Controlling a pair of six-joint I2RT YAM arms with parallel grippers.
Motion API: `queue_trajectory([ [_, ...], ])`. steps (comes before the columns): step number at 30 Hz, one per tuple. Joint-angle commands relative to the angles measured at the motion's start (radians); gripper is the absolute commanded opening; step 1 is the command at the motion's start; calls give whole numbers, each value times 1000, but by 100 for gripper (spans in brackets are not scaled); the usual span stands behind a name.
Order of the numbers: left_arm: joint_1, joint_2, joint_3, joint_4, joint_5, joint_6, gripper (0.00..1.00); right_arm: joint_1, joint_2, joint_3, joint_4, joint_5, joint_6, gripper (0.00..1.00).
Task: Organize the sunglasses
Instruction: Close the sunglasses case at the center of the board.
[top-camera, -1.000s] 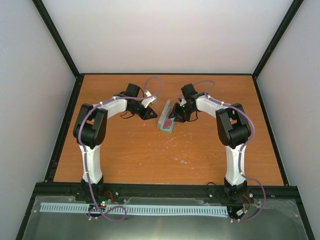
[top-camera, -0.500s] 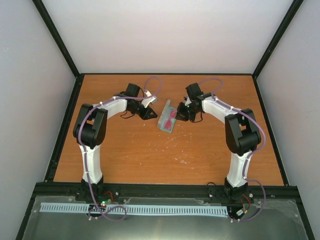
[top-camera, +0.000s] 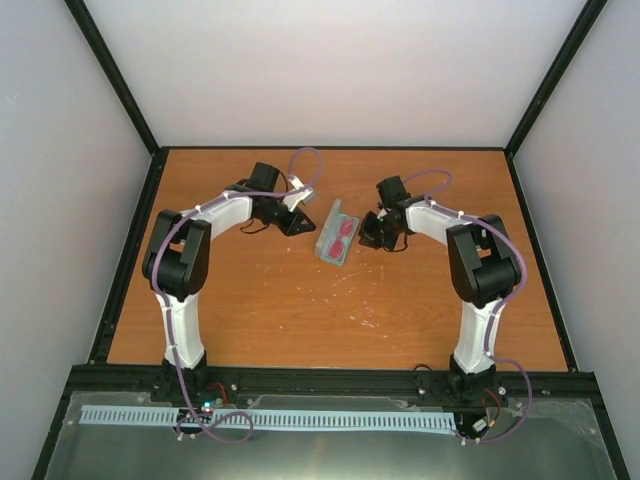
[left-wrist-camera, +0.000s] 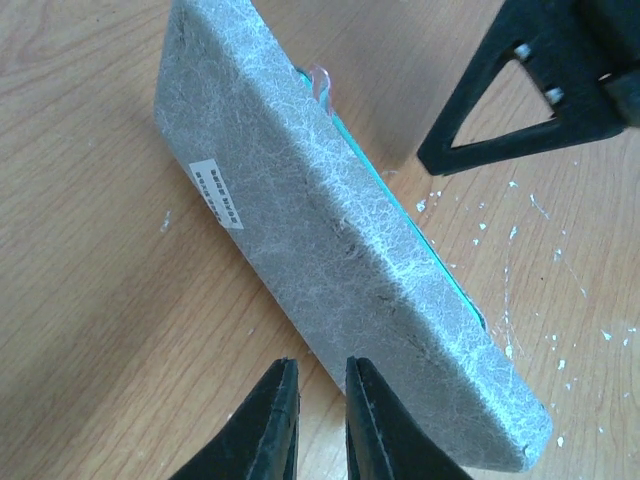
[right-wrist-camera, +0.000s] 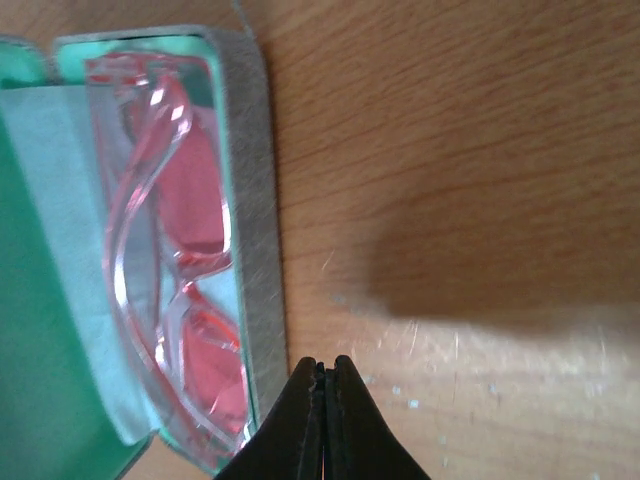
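The sunglasses (right-wrist-camera: 190, 270), with red lenses and a clear pinkish frame, lie inside the open grey case (right-wrist-camera: 258, 200) on its teal lining. In the top view the sunglasses (top-camera: 343, 231) and case (top-camera: 328, 245) sit mid-table between both arms. My right gripper (right-wrist-camera: 327, 365) is shut on nothing, just right of the case rim and close to the table. My left gripper (left-wrist-camera: 318, 368) is at the case's grey outer wall (left-wrist-camera: 330, 230), its jaws a narrow gap apart with only bare table between them.
A pale blue cloth (right-wrist-camera: 60, 220) lies against the green lining beside the glasses. The orange wooden table (top-camera: 300, 310) is bounded by a black frame and white walls. My right gripper's black finger (left-wrist-camera: 520, 110) shows beyond the case in the left wrist view.
My right gripper has drawn back to the right, away from the case, and closed; the sunglasses stay lying in the case. The left gripper has barely moved.
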Motion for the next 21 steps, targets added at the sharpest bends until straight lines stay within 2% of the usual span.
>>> queue_trajectory([
  [1, -13, -24, 48, 5, 23, -6, 17, 3, 66, 32, 41, -10, 15, 3],
  [21, -126, 58, 47, 73, 54, -79, 17, 15, 80, -13, 106, -65, 5, 3],
])
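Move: The sunglasses case stands open between the hands, its lid hinged up on the left side. The lid's middle is about 4 cm to the left hand's right, level with it and some 4 cm lower; the case base is about 9 cm right, 3 cm back and 7 cm below. From the right hand the base lies roughly 4 cm left and 3 cm lower, with the lid 9 cm left and 3 cm ahead. Left hand pushes the lid's back about 5 cm rightward; right, fingers shut, sinks 2 cm beside the base wall. ##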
